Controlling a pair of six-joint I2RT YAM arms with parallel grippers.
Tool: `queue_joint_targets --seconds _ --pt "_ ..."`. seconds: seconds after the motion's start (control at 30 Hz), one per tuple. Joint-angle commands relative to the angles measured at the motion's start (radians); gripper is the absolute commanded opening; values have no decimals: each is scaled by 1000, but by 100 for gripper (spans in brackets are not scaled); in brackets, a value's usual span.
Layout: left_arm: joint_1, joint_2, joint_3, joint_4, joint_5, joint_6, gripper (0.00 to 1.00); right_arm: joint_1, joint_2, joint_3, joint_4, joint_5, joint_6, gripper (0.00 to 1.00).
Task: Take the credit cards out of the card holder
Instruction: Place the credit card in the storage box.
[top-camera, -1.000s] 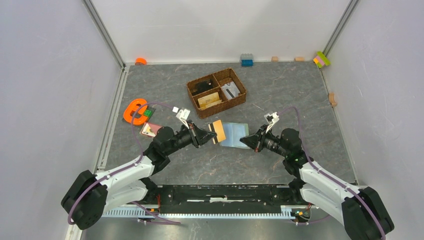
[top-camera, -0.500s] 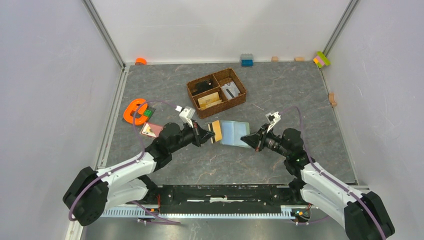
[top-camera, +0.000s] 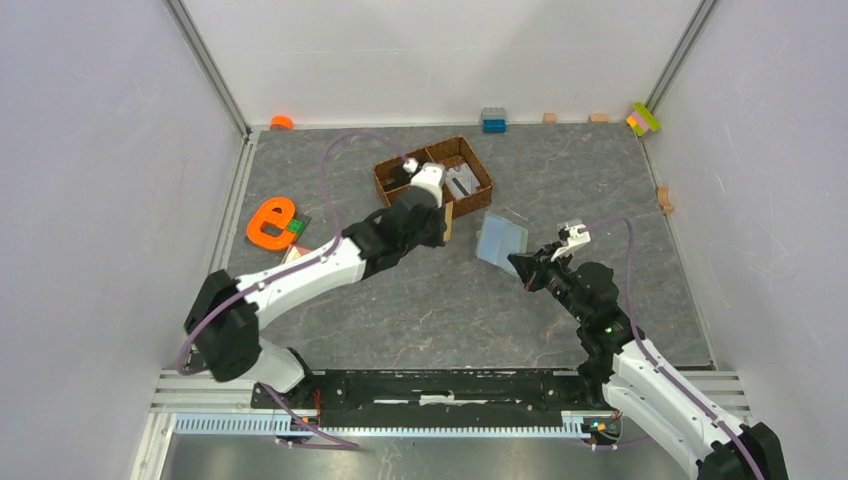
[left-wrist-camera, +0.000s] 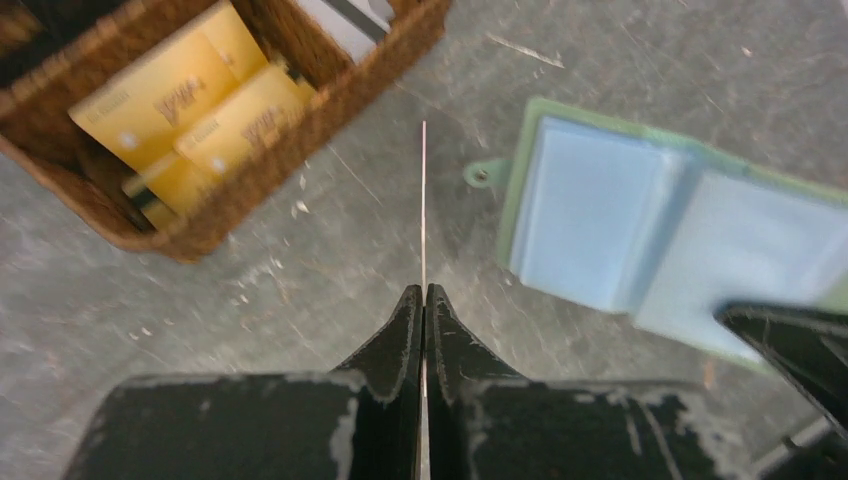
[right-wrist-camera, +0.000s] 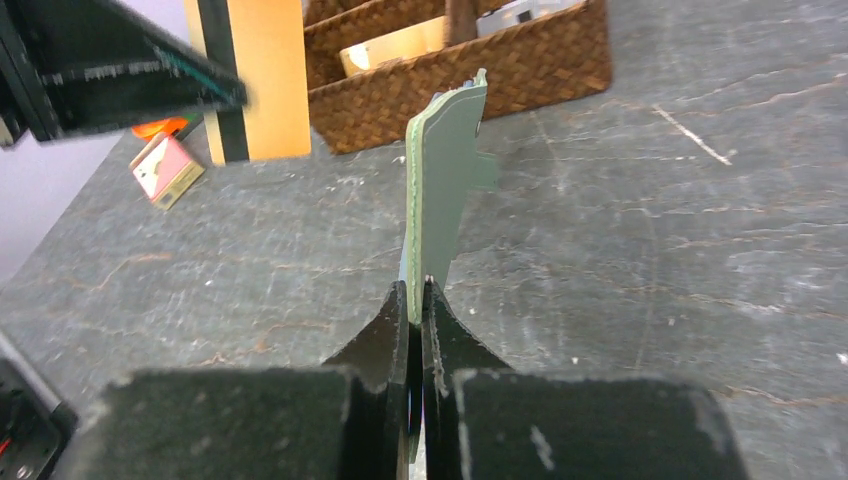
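My left gripper (left-wrist-camera: 423, 290) is shut on a tan-orange credit card (left-wrist-camera: 423, 200), seen edge-on in its wrist view and broadside in the right wrist view (right-wrist-camera: 265, 80). From above, the card (top-camera: 447, 224) hangs just in front of the basket, clear of the card holder. My right gripper (right-wrist-camera: 415, 287) is shut on one edge of the sage-green card holder (right-wrist-camera: 445, 190), which is open, pale blue inside (left-wrist-camera: 650, 230) and tilted up off the table (top-camera: 500, 238). A pinkish box lies flat on the table to the left.
A brown wicker divided basket (top-camera: 480, 165) with yellow packets stands just behind the left gripper (top-camera: 438, 215). An orange letter-e shape (top-camera: 270, 222) lies at the left. Small blocks (top-camera: 493, 120) line the back wall, with more at the right corner (top-camera: 643, 118).
The left gripper has drawn the tan-orange card out of the holder and carried it back toward the basket. The right gripper has shifted right, lifting the holder.
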Motion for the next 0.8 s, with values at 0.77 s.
queue_joint_targets --seconds 0.77 --pt "22 583 703 -426 -556 903 2 -3 -216 -92 36 266 24 0"
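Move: Ahead of the left hand, which already pinches the credit card, the storage box's gold-card compartment lies some 15 cm farther out, 5 cm to its left and about 15 cm below. The black-card compartment is about 7 cm beyond that and 4 cm farther left; the box's grey-device compartment lies about 20 cm ahead and 6 cm right of the hand. From the right hand, holding the card holder, the gold cards are roughly 22 cm ahead, 20 cm left and 14 cm below. Arcing forward about 11 cm to the storage box, the left hand first rises nearly 8 cm and then sinks back to its starting height, drifting some 5 cm left on the way. It rolls about 60 degrees, left side up, keeping the card pinched. The right hand draws the still-gripped card holder about 4 cm right, turning some 15 degrees clockwise. ##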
